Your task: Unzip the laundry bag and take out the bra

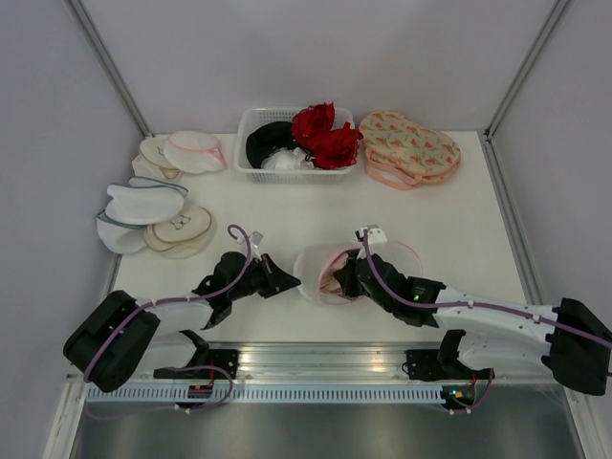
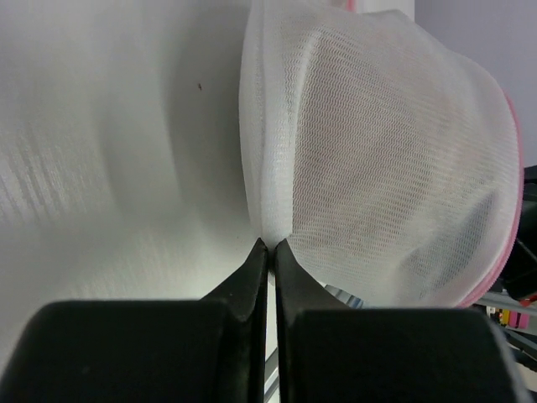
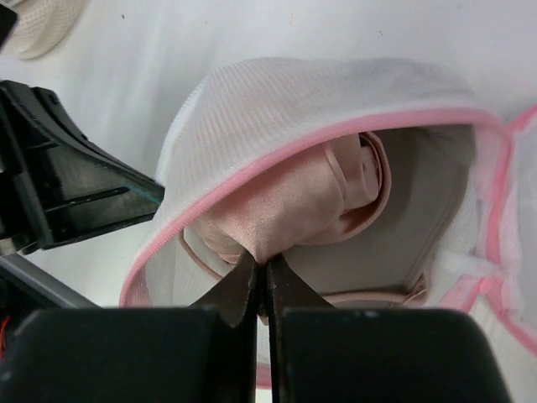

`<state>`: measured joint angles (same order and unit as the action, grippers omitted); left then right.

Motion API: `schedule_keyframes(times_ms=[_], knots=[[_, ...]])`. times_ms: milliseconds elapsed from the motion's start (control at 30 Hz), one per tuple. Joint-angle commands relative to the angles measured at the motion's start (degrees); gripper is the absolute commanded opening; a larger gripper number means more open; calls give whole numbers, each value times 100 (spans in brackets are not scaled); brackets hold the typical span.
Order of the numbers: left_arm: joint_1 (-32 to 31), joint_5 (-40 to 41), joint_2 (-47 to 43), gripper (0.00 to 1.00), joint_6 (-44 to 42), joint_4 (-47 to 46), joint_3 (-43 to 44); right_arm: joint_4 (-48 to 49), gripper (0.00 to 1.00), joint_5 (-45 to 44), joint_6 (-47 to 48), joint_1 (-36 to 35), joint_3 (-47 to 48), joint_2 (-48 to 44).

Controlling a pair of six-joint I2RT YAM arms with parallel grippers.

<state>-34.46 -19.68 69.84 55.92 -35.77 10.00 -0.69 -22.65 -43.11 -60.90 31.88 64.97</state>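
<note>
The laundry bag (image 1: 316, 273), white mesh with pink zipper trim, lies unzipped and gaping near the table's front middle. The left wrist view shows its mesh dome (image 2: 377, 168), and my left gripper (image 2: 268, 245) is shut on a pinch of that mesh at the bag's left side (image 1: 292, 282). Inside the open mouth lies the bra (image 3: 285, 210), pale pink satin with a beige cup. My right gripper (image 3: 262, 264) is shut on a fold of the bra's pink fabric, reaching into the bag from the right (image 1: 346, 277).
A white basket (image 1: 251, 124) with red, black and white garments stands at the back. Beige floral pouches (image 1: 411, 143) lie to its right. White and cream pouches (image 1: 158, 206) are stacked at the left. The rail runs along the near edge (image 1: 316, 359).
</note>
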Motion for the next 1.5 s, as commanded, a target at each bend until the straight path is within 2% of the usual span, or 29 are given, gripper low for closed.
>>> schedule_keyframes(times_ms=[0,200,400,600,767,900,1000,1133,1267,1300,1333,1467], knots=[[-17,-124,178,2,24,-264,-7,-947,1,-2,206,26,292,-598],[-8,-159,643,2,68,-580,-60,-1601,0,68,365,26,451,-1670],[-8,-255,768,2,129,-800,-42,-803,0,1359,769,61,416,-2743],[-8,-255,662,2,77,-677,-7,-924,0,895,1120,70,898,-2586],[-8,-229,557,2,59,-607,-68,-802,0,-115,1744,61,1600,-2455],[-8,-273,522,2,42,-572,-42,-679,0,-625,2332,149,2391,-1377],[-8,-282,487,2,33,-537,-51,-372,0,-504,2570,455,2814,-656],[-8,-352,443,2,15,-536,-86,-46,0,58,2782,1149,3666,269],[-8,-378,381,2,24,-545,-139,7,0,551,2844,1966,5045,1463],[-8,-387,363,2,24,-545,-139,-1,0,821,2835,2081,5300,1979],[-8,-405,346,2,7,-545,-139,-28,0,937,2817,2187,5824,2228],[-8,-458,319,2,33,-563,-147,25,1,1491,2817,2574,6961,3257]])
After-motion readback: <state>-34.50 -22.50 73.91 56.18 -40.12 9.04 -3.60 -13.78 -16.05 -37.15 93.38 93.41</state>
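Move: The right hand already pinches the bra inside the open laundry bag, whose middle lies about 4 cm left, 2 cm ahead and 5 cm below. The white basket is some 42 cm ahead, 12 cm left and 5 cm lower; the patterned bag stands about 42 cm ahead, 27 cm right and 8 cm lower. From the left hand, which holds the bag's edge, the basket is roughly 42 cm straight ahead, about level in height. Right hand raises the pinched bra some 27 cm, then sweeps forward towards the basket, left keeps pinching the bag. ##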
